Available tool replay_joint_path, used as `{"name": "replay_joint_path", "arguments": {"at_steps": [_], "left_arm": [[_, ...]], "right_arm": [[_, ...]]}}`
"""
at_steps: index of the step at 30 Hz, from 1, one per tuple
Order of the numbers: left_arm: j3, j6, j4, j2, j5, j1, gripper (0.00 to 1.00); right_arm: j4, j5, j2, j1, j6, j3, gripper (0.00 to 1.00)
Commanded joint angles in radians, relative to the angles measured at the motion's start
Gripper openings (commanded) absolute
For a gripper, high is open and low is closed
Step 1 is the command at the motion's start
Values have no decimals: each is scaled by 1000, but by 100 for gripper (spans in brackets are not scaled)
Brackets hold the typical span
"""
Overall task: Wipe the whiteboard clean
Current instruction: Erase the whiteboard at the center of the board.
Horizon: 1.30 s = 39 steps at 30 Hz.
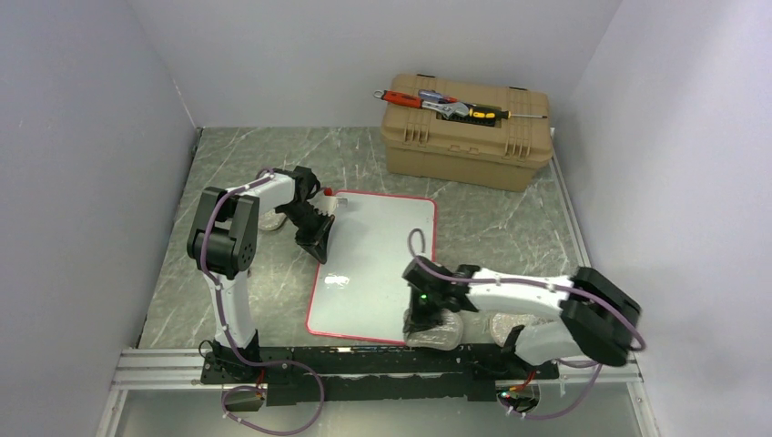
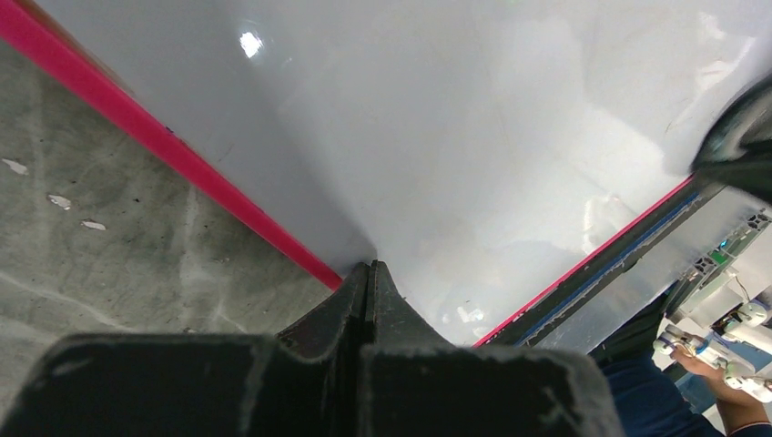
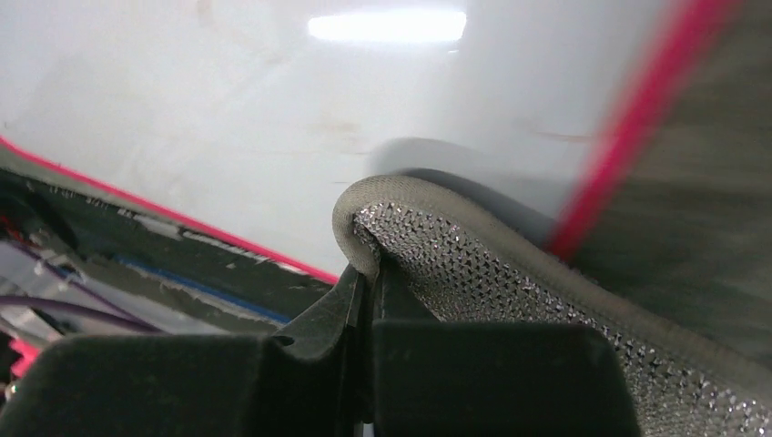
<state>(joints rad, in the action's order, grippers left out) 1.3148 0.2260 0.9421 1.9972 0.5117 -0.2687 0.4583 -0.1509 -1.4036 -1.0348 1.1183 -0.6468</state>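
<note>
The whiteboard (image 1: 373, 255), glossy white with a thin red rim, lies flat mid-table. Its surface (image 2: 455, 137) looks bare apart from faint smudges (image 3: 273, 118). My left gripper (image 1: 319, 248) is shut with nothing in it. Its tips (image 2: 369, 267) rest on the board just inside the left rim. My right gripper (image 1: 424, 317) is at the board's near right corner, shut (image 3: 369, 266) on the folded edge of a grey mesh cloth (image 3: 492, 273). The cloth (image 1: 437, 335) lies pressed against the board there.
A tan toolbox (image 1: 469, 137) stands at the back right with a wrench and screwdrivers (image 1: 446, 105) on its lid. White walls close three sides; a metal rail (image 1: 164, 364) runs along the near edge.
</note>
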Motion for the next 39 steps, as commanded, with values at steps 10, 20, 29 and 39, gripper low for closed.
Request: {"name": "replay_joint_path", "arguments": {"at_steps": [10, 20, 29, 39], "left_arm": [[-40, 64, -92, 14, -107, 11, 4], [-49, 75, -88, 2, -107, 13, 4], [-55, 75, -91, 6, -103, 16, 4], [-50, 78, -81, -2, -105, 16, 4]], "right_arm": [[-205, 61, -129, -93, 14, 79, 0], [52, 147, 41, 57, -44, 73, 0], [43, 156, 60, 54, -24, 128, 0], [-197, 20, -486, -104, -135, -310, 0]]}}
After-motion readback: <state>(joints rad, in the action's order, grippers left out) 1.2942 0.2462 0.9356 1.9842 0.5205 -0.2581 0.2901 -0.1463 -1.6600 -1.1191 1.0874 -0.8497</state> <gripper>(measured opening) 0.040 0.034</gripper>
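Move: Over the whiteboard's near right corner, the right hand holds the mesh pad, whose middle sits about 4 cm to its right and spills over the red right edge. The middle of the near strip being wiped lies roughly 9 cm to its left, about level; the board's centre is some 13 cm ahead and 9 cm left. The closed left fingers are at the board's left edge, that near strip about 14 cm back and 9 cm right of them. Scrubbing the mesh pad quickly from side to side across the near end of the whiteboard, the right hand goes a little right, some 11 cm left, back right while drifting about 4 cm forward, then left again about 13 cm, easing back slightly. Its fingers keep their grip; the wrist swivels a little with each stroke. The left fingertips stay at the left edge, holding the board. ##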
